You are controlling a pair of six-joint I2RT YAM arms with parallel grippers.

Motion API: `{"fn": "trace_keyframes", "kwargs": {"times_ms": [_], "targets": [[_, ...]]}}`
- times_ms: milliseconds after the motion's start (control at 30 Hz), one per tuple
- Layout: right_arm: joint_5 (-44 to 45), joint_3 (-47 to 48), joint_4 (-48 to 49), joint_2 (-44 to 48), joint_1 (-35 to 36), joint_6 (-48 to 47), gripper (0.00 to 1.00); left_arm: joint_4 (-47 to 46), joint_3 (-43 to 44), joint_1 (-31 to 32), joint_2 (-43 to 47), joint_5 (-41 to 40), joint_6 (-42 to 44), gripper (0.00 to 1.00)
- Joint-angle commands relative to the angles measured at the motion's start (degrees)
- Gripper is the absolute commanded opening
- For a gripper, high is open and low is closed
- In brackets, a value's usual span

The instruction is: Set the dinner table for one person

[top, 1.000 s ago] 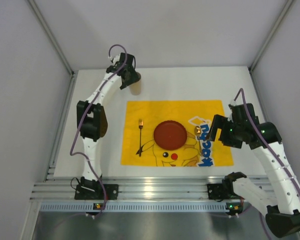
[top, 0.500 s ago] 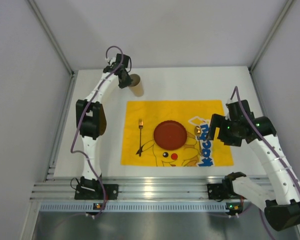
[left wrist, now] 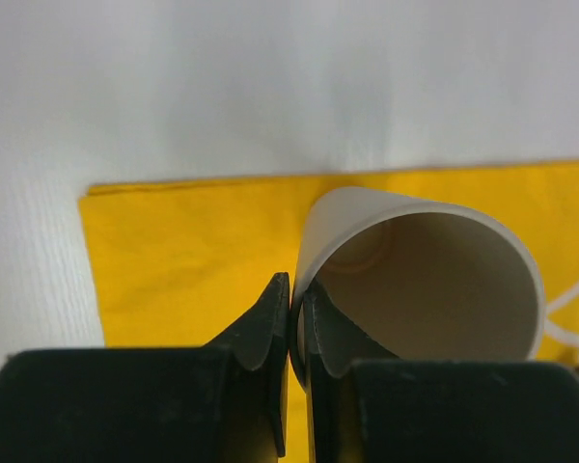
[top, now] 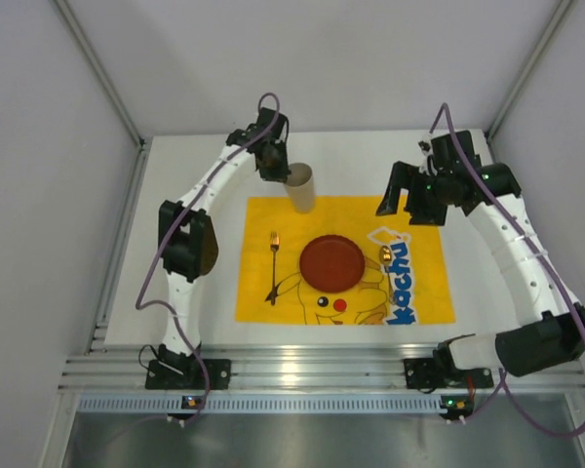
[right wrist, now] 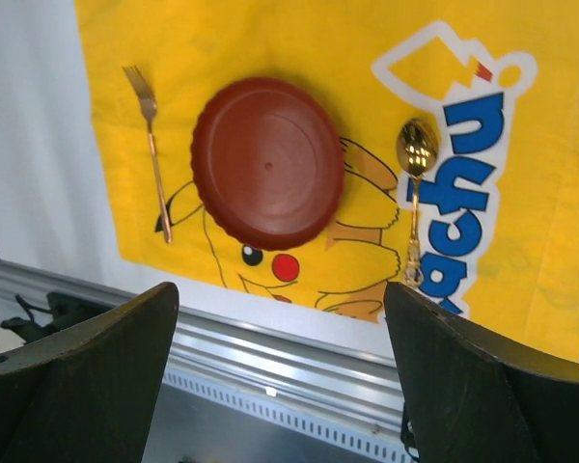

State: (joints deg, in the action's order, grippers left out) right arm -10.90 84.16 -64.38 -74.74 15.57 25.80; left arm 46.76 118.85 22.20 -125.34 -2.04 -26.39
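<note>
A tan paper cup point(top: 300, 187) hangs at the far edge of the yellow Pikachu cloth point(top: 419, 292) on the white dinner table point(top: 351, 161). My left gripper point(top: 276, 166) is shut on the cup's rim point(left wrist: 425, 280), one finger inside the wall and one outside point(left wrist: 294, 289). A dark red plate point(top: 331, 261) lies mid-cloth, with a gold fork point(top: 273, 265) to its left and a gold spoon point(top: 385, 253) to its right. My right gripper point(top: 407, 203) hovers open and empty above the cloth's far right corner; its view looks down on the plate point(right wrist: 267, 161), fork point(right wrist: 154, 145) and spoon point(right wrist: 415, 183).
A silver aluminium rail point(top: 302, 369) runs along the near edge of the table, also in the right wrist view point(right wrist: 270, 357). White walls close in the sides and back. Bare tabletop point(left wrist: 270, 87) lies beyond the cloth.
My left gripper shut on the cup at the back left and carried it right to the cloth's far edge. The right arm rose and swung toward the back, still open.
</note>
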Motion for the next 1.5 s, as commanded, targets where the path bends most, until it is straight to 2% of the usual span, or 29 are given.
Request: {"fn": "trace_keyframes", "kwargs": {"times_ms": [0, 133, 233, 500, 767, 867, 900, 1033, 1100, 1233, 1300, 1467], "targets": [[-5.9, 6.0, 4.3, -4.5, 0.9, 0.8, 0.88, 5.4, 3.1, 4.8, 8.0, 3.1, 6.2, 0.0], [-7.3, 8.4, 6.5, -7.9, 3.3, 1.9, 0.87, 7.1, 0.7, 9.2, 13.1, 0.2, 6.7, 0.0], [-7.3, 8.4, 7.8, -9.0, 5.3, 2.6, 0.87, 8.5, -0.4, 12.1, 15.1, 1.1, 6.3, 0.0], [-7.1, 4.9, 11.0, -9.1, 8.5, 4.5, 0.86, 11.6, -2.6, 22.1, 17.1, -3.0, 7.1, 0.0], [-5.5, 1.8, 12.7, -5.2, 9.1, 5.4, 0.86, 11.9, -4.1, 25.4, 18.1, -6.2, 5.7, 0.0], [-4.5, -0.2, 11.7, -5.1, 9.1, 5.4, 0.75, 12.3, -2.7, 25.5, 18.6, -6.6, 5.2, 0.0], [-4.1, -0.7, 11.6, -4.7, 9.2, 5.3, 0.61, 12.5, -2.7, 25.6, 18.9, -6.7, 5.2, 0.0], [-3.4, -3.6, 12.0, -3.1, 9.3, 5.3, 0.4, 12.7, -2.7, 25.7, 19.9, -7.8, 4.4, 0.0], [-3.3, -5.4, 12.3, -2.4, 9.4, 5.3, 0.35, 12.1, -2.8, 25.7, 20.7, -6.8, 4.2, 0.0], [-3.3, -8.5, 13.6, -1.7, 9.5, 5.5, 0.32, 11.8, -3.0, 25.6, 22.1, -5.7, 3.8, 0.0], [-3.5, -8.9, 14.2, -1.8, 9.7, 5.7, 0.26, 11.8, -3.2, 25.7, 22.9, -5.3, 3.8, 0.0], [-3.3, -8.6, 14.7, -3.2, 11.1, 6.1, 0.2, 9.2, -4.1, 25.8, 25.5, -1.3, 3.4, 0.0]]}}
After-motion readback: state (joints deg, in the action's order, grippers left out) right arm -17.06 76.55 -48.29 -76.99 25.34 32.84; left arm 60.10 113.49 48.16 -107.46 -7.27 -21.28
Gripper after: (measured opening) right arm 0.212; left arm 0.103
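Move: The cup hangs by its rim from my left fingers, its middle 4 cm right and 5 cm below. From this hand the plate lies about 22 cm back, 14 cm right and 12 cm lower; the fork is some 24 cm back and 5 cm left. From my open right hand the cup is about 22 cm ahead, 24 cm left and 16 cm down, the plate 15 cm left and level, the spoon 3 cm back and 1 cm right, both some 23 cm below. I keep the cup's rim pinched in my left fingers and swing it about 19 cm back and 12 cm right, rising some 9 cm on balance, turning nearly 30 degrees clockwise until it is over the plate, then hold nearly still there. My right hand slides about 8 cm left to meet the cup, first edging forward and then back, and closes its wide-open fingers around the opposite side of the rim. ##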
